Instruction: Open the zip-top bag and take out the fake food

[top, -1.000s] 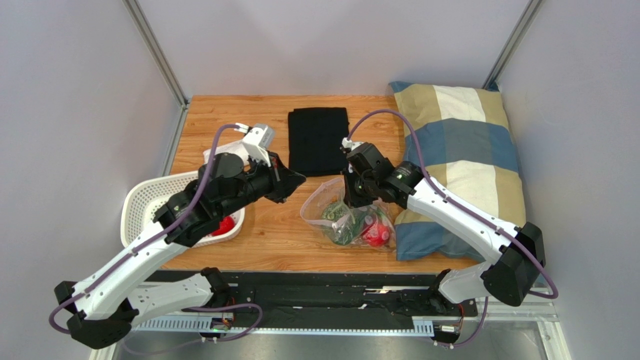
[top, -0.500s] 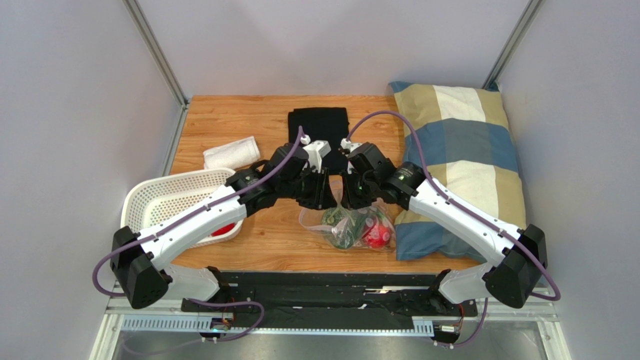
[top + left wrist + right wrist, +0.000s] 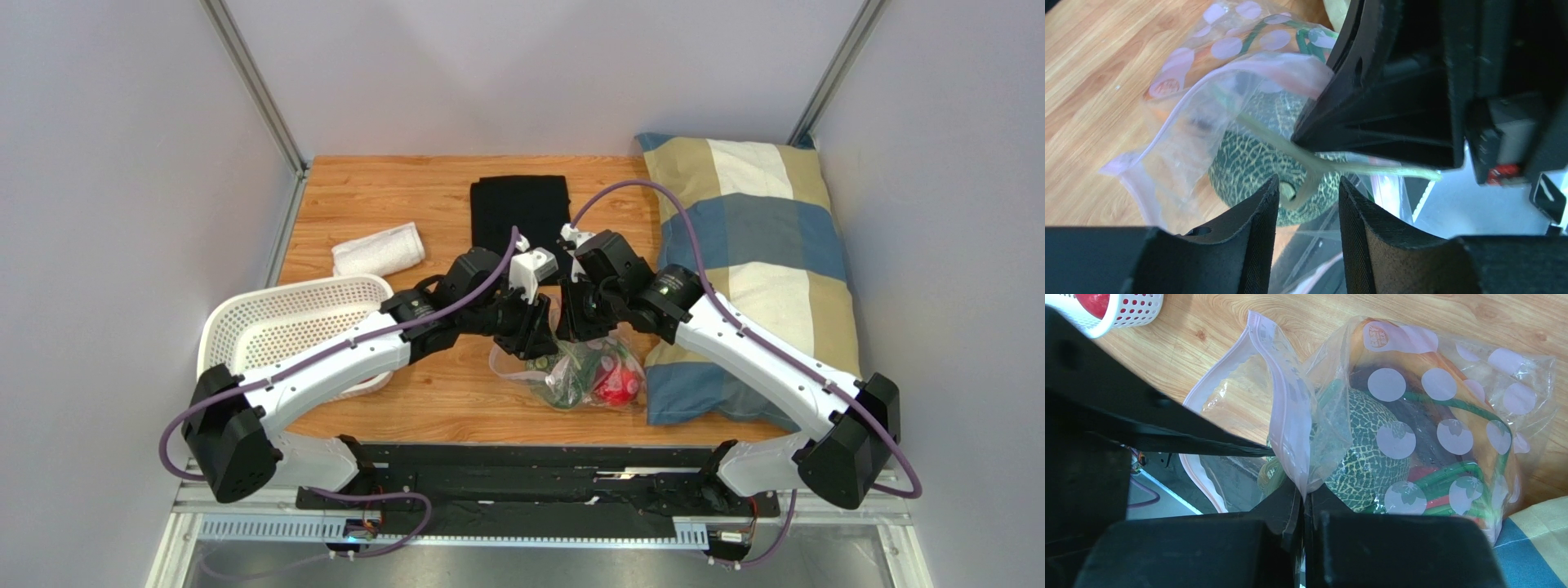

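The zip-top bag, clear with pale dots, lies on the wooden table to the left of the pillow, its mouth pulled open. My right gripper is shut on one rim of the bag and holds it up. The fake food inside is a green netted melon with red and orange pieces behind it. My left gripper is open at the bag's mouth. Its fingertips stand on either side of the melon's pale stem without closing on it. In the top view the left gripper sits right beside the right gripper.
A white perforated basket stands at the left with a red fruit in it. A rolled white towel and a folded black cloth lie at the back. A checked pillow fills the right side.
My left arm has swung from over the basket across to the bag, and its gripper has gone from shut to open. The right gripper has kept its hold on the bag rim.
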You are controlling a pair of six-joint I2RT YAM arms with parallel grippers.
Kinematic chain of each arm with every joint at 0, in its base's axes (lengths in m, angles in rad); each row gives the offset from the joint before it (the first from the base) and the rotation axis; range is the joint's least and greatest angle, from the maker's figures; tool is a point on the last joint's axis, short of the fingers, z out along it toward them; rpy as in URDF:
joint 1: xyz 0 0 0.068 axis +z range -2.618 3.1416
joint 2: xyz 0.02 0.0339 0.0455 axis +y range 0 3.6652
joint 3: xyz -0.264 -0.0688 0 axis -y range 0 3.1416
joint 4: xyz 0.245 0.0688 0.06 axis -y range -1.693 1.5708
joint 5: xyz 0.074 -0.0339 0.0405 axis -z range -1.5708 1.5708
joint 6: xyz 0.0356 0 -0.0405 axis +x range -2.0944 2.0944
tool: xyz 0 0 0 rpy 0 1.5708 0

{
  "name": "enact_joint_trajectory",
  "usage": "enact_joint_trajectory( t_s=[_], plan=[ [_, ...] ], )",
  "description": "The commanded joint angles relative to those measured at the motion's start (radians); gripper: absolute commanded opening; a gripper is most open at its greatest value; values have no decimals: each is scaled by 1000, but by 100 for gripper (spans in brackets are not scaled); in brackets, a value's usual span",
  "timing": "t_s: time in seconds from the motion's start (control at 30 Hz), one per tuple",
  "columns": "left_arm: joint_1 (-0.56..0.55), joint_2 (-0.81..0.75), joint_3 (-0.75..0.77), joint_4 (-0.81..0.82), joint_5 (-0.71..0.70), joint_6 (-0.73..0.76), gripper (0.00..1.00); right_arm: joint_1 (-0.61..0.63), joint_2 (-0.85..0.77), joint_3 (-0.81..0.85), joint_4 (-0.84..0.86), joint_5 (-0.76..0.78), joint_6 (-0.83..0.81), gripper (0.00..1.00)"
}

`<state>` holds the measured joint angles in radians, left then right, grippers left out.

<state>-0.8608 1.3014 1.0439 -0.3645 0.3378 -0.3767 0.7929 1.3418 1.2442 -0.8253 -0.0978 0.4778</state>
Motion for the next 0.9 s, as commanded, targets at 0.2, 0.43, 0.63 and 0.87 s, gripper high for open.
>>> enact_joint_trajectory(
  t_s=[0.2, 0.43, 0.63, 0.87],
  plan=[
    [-9, 101, 19, 114, 63, 78, 44, -9, -24, 20, 35, -36, 16, 0],
    [-11, -3, 47, 53, 35, 56, 0, -9, -33, -3, 23, 36, -31, 0],
    [-64, -284, -5, 88, -215, 65, 0, -9, -67, -14, -37, 217, -93, 0],
    [-83, -402, -47, 102, -259, -54, 0, -11, -73, -3, -55, 257, -103, 0]
  ],
)
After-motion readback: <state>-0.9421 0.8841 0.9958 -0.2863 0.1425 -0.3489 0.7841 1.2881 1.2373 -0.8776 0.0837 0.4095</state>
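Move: The melon's stem lies right at the open left fingers, about 2 cm right and 2 cm below, level fore and aft; the melon's middle is some 6 cm right, 2 cm back and 7 cm down. The tomato in the bag is roughly 14 cm right, 1 cm back, and the white basket about 40 cm left, 3 cm ahead, both 11 cm down. From the right hand, still pinching the bag rim, the stem is about 3 cm left, 2 cm back, 2 cm below. Left dips, pinches the stem, then lifts 15 cm and leftward; right keeps the bag rim, drawing 4 cm right. ##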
